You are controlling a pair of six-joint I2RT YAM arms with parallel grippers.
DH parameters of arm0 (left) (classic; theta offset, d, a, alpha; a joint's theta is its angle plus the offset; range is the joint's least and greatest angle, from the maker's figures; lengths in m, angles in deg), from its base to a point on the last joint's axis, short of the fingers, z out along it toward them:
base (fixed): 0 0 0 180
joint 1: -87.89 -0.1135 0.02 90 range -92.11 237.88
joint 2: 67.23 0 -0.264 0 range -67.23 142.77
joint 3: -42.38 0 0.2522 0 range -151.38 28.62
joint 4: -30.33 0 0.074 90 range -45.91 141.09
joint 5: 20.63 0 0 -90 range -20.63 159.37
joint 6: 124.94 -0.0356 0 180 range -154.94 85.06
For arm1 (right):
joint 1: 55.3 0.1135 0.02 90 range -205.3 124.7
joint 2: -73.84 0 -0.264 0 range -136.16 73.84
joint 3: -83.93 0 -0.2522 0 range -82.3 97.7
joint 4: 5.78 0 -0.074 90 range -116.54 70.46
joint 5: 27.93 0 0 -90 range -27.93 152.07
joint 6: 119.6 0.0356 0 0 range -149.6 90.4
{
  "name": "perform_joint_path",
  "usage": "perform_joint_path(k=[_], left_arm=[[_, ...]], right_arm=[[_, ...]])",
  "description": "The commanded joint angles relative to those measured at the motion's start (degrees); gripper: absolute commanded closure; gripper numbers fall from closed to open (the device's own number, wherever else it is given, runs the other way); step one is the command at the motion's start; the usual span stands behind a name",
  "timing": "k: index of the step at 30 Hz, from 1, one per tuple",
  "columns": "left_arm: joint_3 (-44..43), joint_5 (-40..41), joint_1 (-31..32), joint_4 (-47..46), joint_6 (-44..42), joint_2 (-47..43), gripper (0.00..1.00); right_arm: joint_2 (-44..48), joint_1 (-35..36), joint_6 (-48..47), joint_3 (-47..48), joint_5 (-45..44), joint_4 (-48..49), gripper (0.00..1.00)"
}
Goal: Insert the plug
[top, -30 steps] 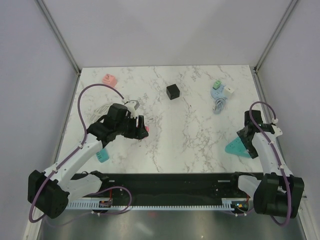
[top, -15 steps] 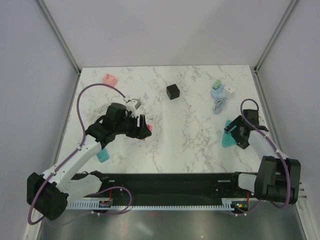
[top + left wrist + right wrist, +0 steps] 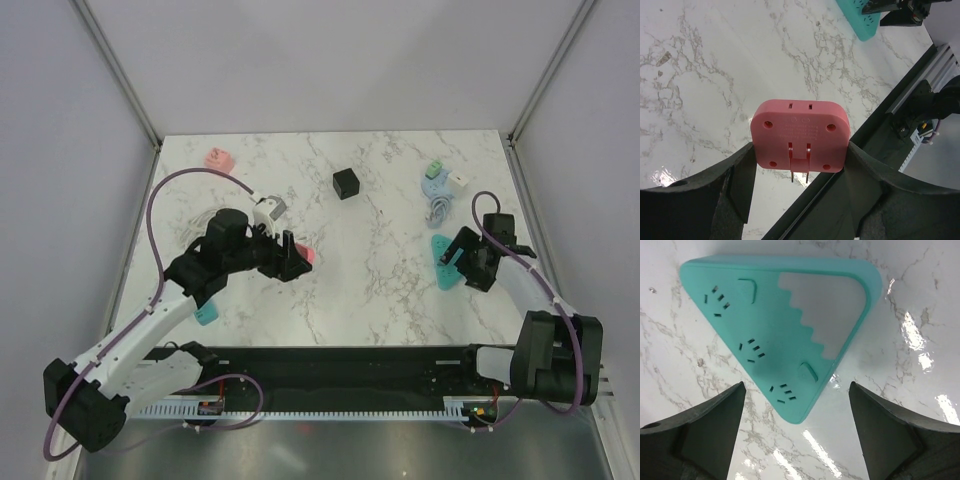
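Note:
A pink plug (image 3: 800,135) hangs above the marble table, its two metal prongs pointing down, with my left gripper (image 3: 799,152) shut on its two sides. From above, the pink plug (image 3: 304,257) and left gripper (image 3: 292,260) are left of the table's centre. A teal triangular power strip (image 3: 775,325) with several socket groups lies flat on the table. My right gripper (image 3: 796,390) stands open over its near corner, touching nothing. In the top view the teal strip (image 3: 442,265) lies at the right, just left of the right gripper (image 3: 470,262).
A black cube (image 3: 346,183) sits at the back centre. A pink block (image 3: 218,158) is at the back left. A pale blue piece with green and white plugs (image 3: 440,178) and a coiled cable (image 3: 438,210) lie at the back right. A small teal block (image 3: 206,314) is beside the left arm.
The right gripper has moved up and left, and the teal strip has shifted the same way toward the table's middle. The left gripper has drifted slightly right with the pink plug.

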Motion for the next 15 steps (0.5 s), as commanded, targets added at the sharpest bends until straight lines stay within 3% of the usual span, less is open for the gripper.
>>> perform_joint_path(k=[1,10,13,15], left_arm=[[-2.0,-2.1,2.1,-4.1,-2.0,-2.8,0.98],[-2.0,2.1,2.9,-3.2,1.1,-4.7,0.98],[-3.0,14.5,2.8,2.4,7.4,-4.6,0.98],[-3.8,22.4,2.2,4.8,10.6,-3.9,0.98]], right_arm=[[4.3,0.1,-2.1,5.2,0.4,-7.0,0.07],[11.9,0.6,-2.2,7.6,6.5,-10.5,0.06],[13.1,4.9,-0.5,8.4,6.8,-7.1,0.07],[10.9,13.5,2.0,8.8,4.5,-1.9,0.08]])
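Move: The pink plug is still held in the left hand's fingers; from the right hand it lies about 36 cm to the left, 5 cm back and 15 cm higher. The teal strip is some 3 cm ahead of the right hand, 2 cm left and 3 cm below; the coiled cable is about 14 cm ahead, 3 cm left and 3 cm below. From the left hand, the teal strip lies about 34 cm right, 8 cm ahead and 18 cm down. Open right hand rises about 8 cm above the teal strip, then swings left towards the left-held pink plug. ##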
